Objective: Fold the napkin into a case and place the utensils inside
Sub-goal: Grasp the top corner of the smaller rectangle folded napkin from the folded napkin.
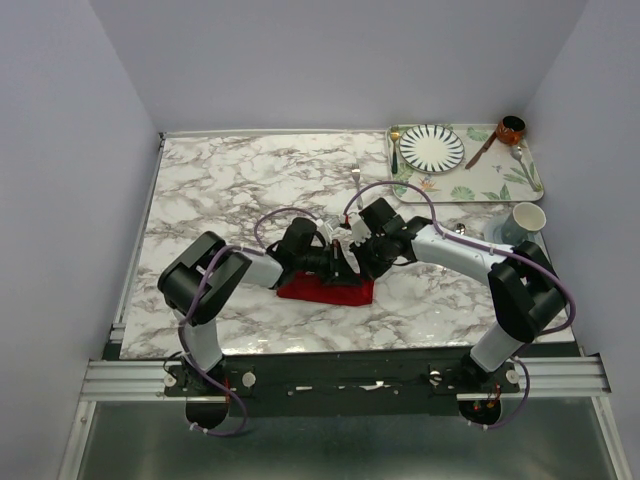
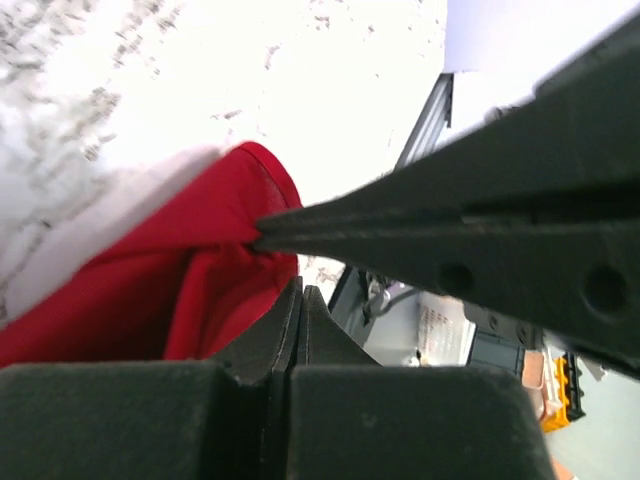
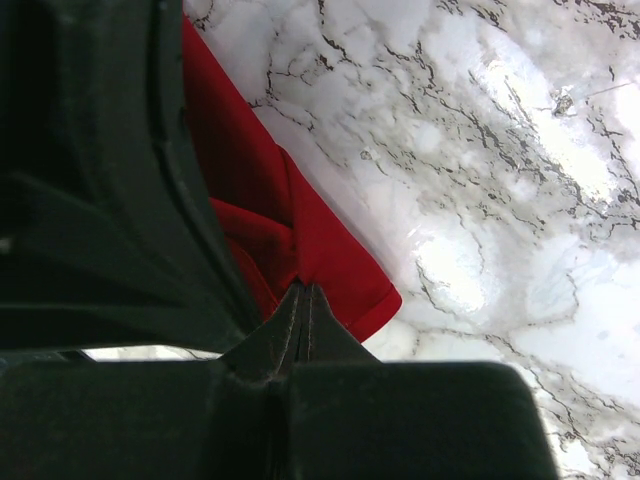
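Observation:
The red napkin point(image 1: 322, 290) lies folded into a strip on the marble table point(image 1: 230, 190), near the front middle. Both grippers meet just above its far edge. My right gripper point(image 1: 352, 258) is shut on a fold of the napkin point(image 3: 300, 230), and the cloth pulls up into its closed tips point(image 3: 302, 290). My left gripper point(image 1: 335, 265) is also shut; the napkin point(image 2: 170, 270) runs right up to its closed tips point(image 2: 300, 292). In the left wrist view the right gripper's fingers point(image 2: 420, 225) pinch the cloth from the right. A silver fork point(image 1: 355, 176) lies alone farther back on the table.
A patterned tray point(image 1: 500, 185) at the back right holds a striped plate point(image 1: 432, 148), a gold spoon point(image 1: 395, 148), a brown wooden utensil point(image 1: 481, 152), a small brown bowl point(image 1: 511, 127) and a silver spoon point(image 1: 519, 155). A pale cup point(image 1: 527, 220) stands beside the right arm.

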`<state>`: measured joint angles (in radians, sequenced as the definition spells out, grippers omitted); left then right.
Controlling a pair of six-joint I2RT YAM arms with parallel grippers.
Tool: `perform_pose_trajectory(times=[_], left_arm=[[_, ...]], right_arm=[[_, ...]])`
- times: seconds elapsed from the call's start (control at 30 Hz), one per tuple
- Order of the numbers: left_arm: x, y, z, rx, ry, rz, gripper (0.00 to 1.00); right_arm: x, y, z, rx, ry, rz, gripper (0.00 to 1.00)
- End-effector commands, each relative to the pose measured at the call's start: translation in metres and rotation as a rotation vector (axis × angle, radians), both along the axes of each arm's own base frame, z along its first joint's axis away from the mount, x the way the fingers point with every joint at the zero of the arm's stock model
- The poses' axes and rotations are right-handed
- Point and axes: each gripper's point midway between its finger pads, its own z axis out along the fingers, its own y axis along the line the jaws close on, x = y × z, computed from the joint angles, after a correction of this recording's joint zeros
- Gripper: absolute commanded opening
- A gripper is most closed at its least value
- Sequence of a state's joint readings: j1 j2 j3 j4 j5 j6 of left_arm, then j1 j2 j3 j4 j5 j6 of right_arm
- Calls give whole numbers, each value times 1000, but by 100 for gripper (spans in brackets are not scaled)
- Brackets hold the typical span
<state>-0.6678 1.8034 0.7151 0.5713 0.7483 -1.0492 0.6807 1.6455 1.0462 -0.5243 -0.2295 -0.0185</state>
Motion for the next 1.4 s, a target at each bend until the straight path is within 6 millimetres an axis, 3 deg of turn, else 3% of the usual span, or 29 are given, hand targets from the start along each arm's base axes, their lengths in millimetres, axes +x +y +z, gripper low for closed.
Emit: perform_pose_trajectory(times=[0.0,0.17,0.47,0.53,0.73,0.87,1.0,1.1,1.37], left_arm=[[11,-3,-18,49,13,42,0],[14,4,-43,122,51,73,0],[19,6,-56,136,76,70,0],[20,3,-53,115,77,63,0],[25,-10,-13,-29,10,27,6],[20,4,0,-26,-15,28,13],[18,20,13,-19,-57,23,25],[9,28,22,-11,-97,-19,26],[-5,41,2,83,-27,-35,25]], right_arm=[[3,4,5,9,-17,-5,1],[1,2,6,9,-20,-9,1],[-7,6,11,49,-3,19,1],[-9,6,10,55,3,25,1],[-9,4,5,39,9,19,1],[-5,-2,1,4,-10,0,1],[-5,-4,-2,-6,-10,-1,1],[-5,-2,-2,-3,-8,-1,1],[-2,0,-1,-1,-5,-5,1]])
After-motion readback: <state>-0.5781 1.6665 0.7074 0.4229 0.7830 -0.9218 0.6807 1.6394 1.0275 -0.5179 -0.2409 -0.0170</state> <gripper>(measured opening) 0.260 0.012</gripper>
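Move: The folded napkin's top right corner, held under the right fingertips, lies about 3 cm right of the shut left fingers, 1 cm ahead and 4 cm below them. The napkin's middle is some 6 cm left and 1 cm back. The fork lies about 22 cm ahead, straight out. For the right hand, that corner is directly at its fingertips, about 1 cm below. Shut left fingers dip 4 cm toward the napkin, then rise 7 cm, drifting left and part-opening; right keeps pinning. ##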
